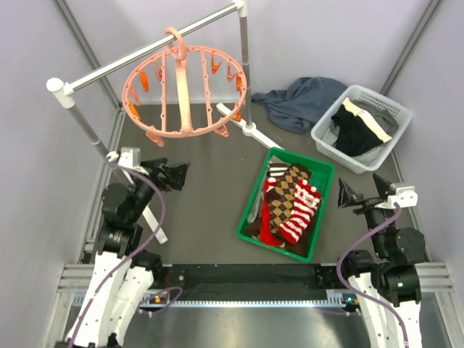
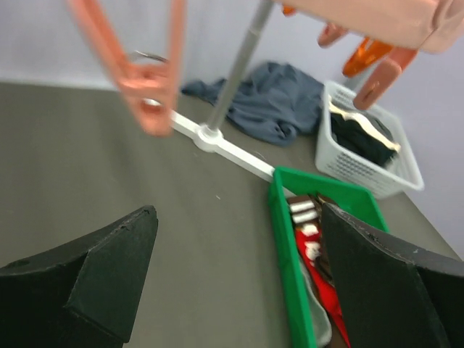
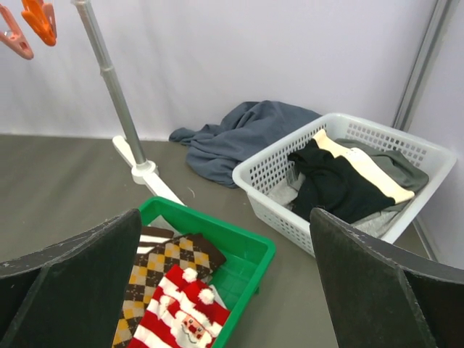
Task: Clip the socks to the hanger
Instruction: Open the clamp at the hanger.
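Observation:
The socks [image 1: 288,203] lie piled in a green bin [image 1: 250,210] at mid-table: a red-and-white striped one [image 3: 177,319] on top, a brown argyle one [image 3: 156,272] beside it, red ones beneath. The salmon-pink round hanger [image 1: 185,90] hangs by its hook from the rail at the back left, its orange clips [image 3: 32,22] dangling empty. My left gripper [image 1: 177,174] hovers open below the hanger, left of the bin [image 2: 286,261], with nothing between its fingers. To the right of the bin, my right gripper [image 1: 346,196] is open and empty too.
A white basket [image 1: 322,138] holding black and cream garments stands at the back right. A dark blue-grey cloth [image 1: 304,101] lies crumpled beside it. The grey rail [image 1: 145,51] rests on two posts; one white foot [image 1: 250,130] stands just behind the bin.

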Motion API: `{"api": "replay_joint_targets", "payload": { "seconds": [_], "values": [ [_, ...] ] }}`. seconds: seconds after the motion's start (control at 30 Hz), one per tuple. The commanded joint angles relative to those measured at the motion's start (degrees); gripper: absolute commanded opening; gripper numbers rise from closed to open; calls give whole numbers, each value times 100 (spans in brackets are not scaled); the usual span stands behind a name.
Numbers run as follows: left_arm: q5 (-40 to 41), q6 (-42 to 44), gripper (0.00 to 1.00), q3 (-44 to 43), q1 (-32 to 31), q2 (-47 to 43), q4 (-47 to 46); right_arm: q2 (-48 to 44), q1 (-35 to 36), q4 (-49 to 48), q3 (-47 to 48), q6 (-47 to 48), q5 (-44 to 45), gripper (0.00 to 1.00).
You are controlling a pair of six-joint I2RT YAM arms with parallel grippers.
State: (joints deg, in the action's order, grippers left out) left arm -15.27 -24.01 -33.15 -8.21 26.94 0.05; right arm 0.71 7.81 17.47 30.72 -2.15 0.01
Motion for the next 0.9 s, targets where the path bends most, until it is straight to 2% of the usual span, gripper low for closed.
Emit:
{"api": "replay_joint_targets", "payload": {
  "seconds": [0.0,0.03,0.07,0.13,0.17,0.23,0.27,0.37,0.43,0.47,0.53,0.7,0.8,0.87],
  "values": [
    [-311,-97,98,-385,-610,653,-401,-238,80,-376,-48,-66,-54,99],
    [264,9,98,-560,-882,985,-314,-247,89,-385,-49,-66,-54,99],
    [609,115,98,-657,-1589,1145,-174,-247,106,-394,-66,-66,-45,99],
    [1304,353,99,-815,-2252,1496,-216,-264,115,-403,-66,-66,-36,99],
    [2038,362,99,-816,-2743,1559,-295,-290,124,-394,-66,-57,-28,99],
    [2562,248,99,-720,-3063,1613,-690,-326,124,-376,-84,-57,-19,99],
    [3112,135,99,-702,-3255,1604,-795,-361,167,-376,-75,-66,-19,99],
    [3843,-174,99,-719,-3704,1744,-1139,-431,185,-385,-84,-66,-19,99],
    [4249,-87,98,-885,-4238,2007,-1315,-475,203,-394,-101,-66,-27,99],
    [4791,-25,98,-956,-4451,2113,-1359,-501,194,-403,-93,-66,-27,99],
    [5286,334,99,-1141,-5055,2412,-1692,-537,212,-403,-110,-66,103,99],
    [7068,898,98,-1711,-5727,3227,-2124,-607,220,-412,-119,-66,122,99],
    [7843,933,96,-2019,-5903,3667,-2185,-625,221,-403,-101,-75,113,99],
    [8039,1055,93,-2047,-5912,3783,-2551,-625,238,-394,-101,-75,113,99]
  ]
}}
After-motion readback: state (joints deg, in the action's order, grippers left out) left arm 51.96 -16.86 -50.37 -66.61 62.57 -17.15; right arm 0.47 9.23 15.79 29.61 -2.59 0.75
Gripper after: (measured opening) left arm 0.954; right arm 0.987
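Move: The pink clip at the hanger ring's right front hangs about 12 cm to the left hand's right, 7 cm ahead and some 6 cm above it. The orange clip beyond it is roughly 13 cm ahead and 15 cm right of the hand, the front-left pink clip about 4 cm ahead and 5 cm left, both also some 6 cm higher. From the right hand the right-front pink clip lies about 13 cm ahead, 34 cm left and 6 cm up. Touching nothing, the left hand sweeps about 16 cm to the right in front of the hanger's near rim, towards the right-front pink clip. It dips 2–3 cm early on, then climbs some 5 cm; the wrist first swings clockwise about 15 degrees, then back counter-clockwise past where it began, with the fingers staying wide open. ##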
